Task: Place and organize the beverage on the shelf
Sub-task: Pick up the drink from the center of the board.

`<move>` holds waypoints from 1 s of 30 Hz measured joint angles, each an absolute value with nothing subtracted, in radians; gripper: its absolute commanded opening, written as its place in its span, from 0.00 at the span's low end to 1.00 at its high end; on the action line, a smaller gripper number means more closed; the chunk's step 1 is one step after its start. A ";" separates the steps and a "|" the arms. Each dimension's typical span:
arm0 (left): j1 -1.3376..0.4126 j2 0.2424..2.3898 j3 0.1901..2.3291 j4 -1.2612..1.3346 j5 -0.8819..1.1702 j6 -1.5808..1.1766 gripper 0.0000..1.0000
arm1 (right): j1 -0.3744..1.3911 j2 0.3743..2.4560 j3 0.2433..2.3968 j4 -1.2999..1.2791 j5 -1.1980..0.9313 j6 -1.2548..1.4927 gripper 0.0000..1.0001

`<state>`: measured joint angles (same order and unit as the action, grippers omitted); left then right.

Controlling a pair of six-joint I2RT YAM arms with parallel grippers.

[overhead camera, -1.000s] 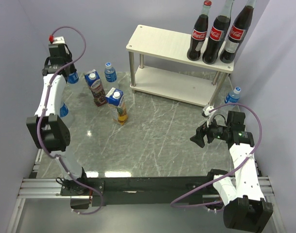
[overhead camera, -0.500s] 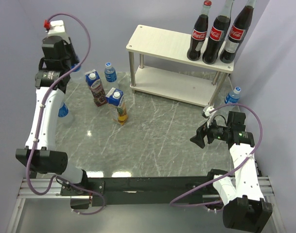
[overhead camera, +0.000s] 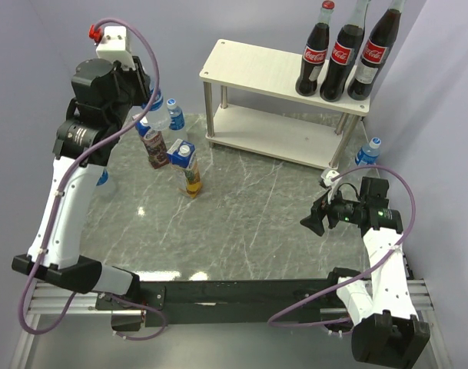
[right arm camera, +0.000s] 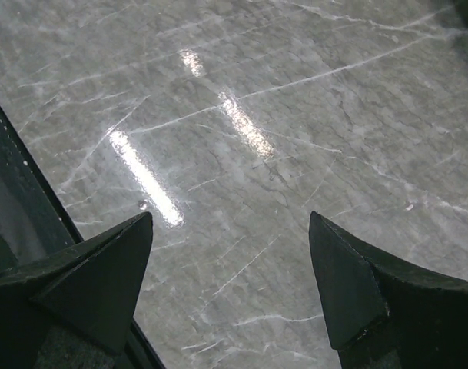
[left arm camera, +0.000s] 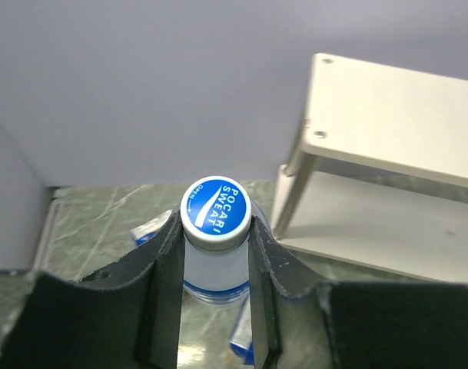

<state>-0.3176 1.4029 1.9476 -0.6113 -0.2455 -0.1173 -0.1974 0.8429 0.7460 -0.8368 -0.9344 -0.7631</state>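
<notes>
My left gripper (overhead camera: 142, 78) is shut on a small blue-capped water bottle (overhead camera: 159, 120), held in the air above the grape carton (overhead camera: 152, 146). In the left wrist view both fingers clamp the bottle (left arm camera: 216, 212) just below its cap, and the shelf (left arm camera: 387, 108) lies ahead to the right. The pineapple carton (overhead camera: 187, 164) stands beside the grape one. Another water bottle (overhead camera: 174, 114) stands behind them. Three Coca-Cola bottles (overhead camera: 344, 54) stand on the right end of the shelf (overhead camera: 253, 68). My right gripper (overhead camera: 315, 218) hangs open over bare marble (right arm camera: 241, 138).
A water bottle (overhead camera: 367, 151) stands on the table by the shelf's right legs. Another blue-labelled bottle (overhead camera: 101, 176) shows partly behind my left arm. The shelf's lower board (overhead camera: 276, 134) is bare. Purple walls close in the left, back and right.
My left arm has risen and swung right from the table's far left, carrying the water bottle over the cartons. The right arm has not moved.
</notes>
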 measured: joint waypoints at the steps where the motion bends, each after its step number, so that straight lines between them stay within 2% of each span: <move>1: -0.332 1.396 1.951 -0.614 -0.236 -0.122 0.00 | -0.198 0.841 0.746 -0.841 -0.938 -0.772 0.88; 9: -0.467 1.392 1.963 -0.640 -0.130 -0.187 0.00 | -0.191 0.783 0.744 -0.878 -1.031 -0.883 0.88; 13: -0.559 1.400 1.963 -0.664 -0.075 -0.220 0.00 | -0.097 0.730 0.739 -0.803 -1.029 -0.849 0.89; 18: -0.694 1.405 1.933 -0.651 -0.039 -0.253 0.00 | 0.046 0.725 0.770 -0.682 -0.995 -0.731 0.87; 24: -0.847 1.465 1.924 -0.641 -0.032 -0.272 0.00 | 0.215 0.841 0.989 -0.567 -0.935 -0.514 0.86; 30: -0.949 1.557 1.931 -0.634 -0.052 -0.272 0.00 | 0.334 0.811 1.008 -0.429 -0.798 -0.269 0.86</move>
<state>-0.9485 1.5566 1.9312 -0.6338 -0.0517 -0.2722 0.3344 0.8108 1.0084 -0.4286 -0.7979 -0.2691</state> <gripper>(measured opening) 0.359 0.858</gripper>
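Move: My left hand already holds the water bottle by its neck, high over the table; my open right gripper, which it is taken towards, is about 42 cm right, 18 cm back and 33 cm lower. From my left hand, the juice carton stands some 8 cm right, 2 cm back and 38 cm down, and the shelf's middle about 36 cm right, 15 cm ahead and 36 cm below. From my right hand the bottle is roughly 42 cm left, 18 cm ahead and 25 cm up. I keep my left grip on the bottle's neck and swing it right about 28 cm, also drawing back some 13 cm and sinking late, while that hand turns roughly 45 degrees clockwise. Meanwhile my right hand, still wide open, rises about 16 cm and goes 11 cm left towards the bottle, its fingers tipping up nearer level. ##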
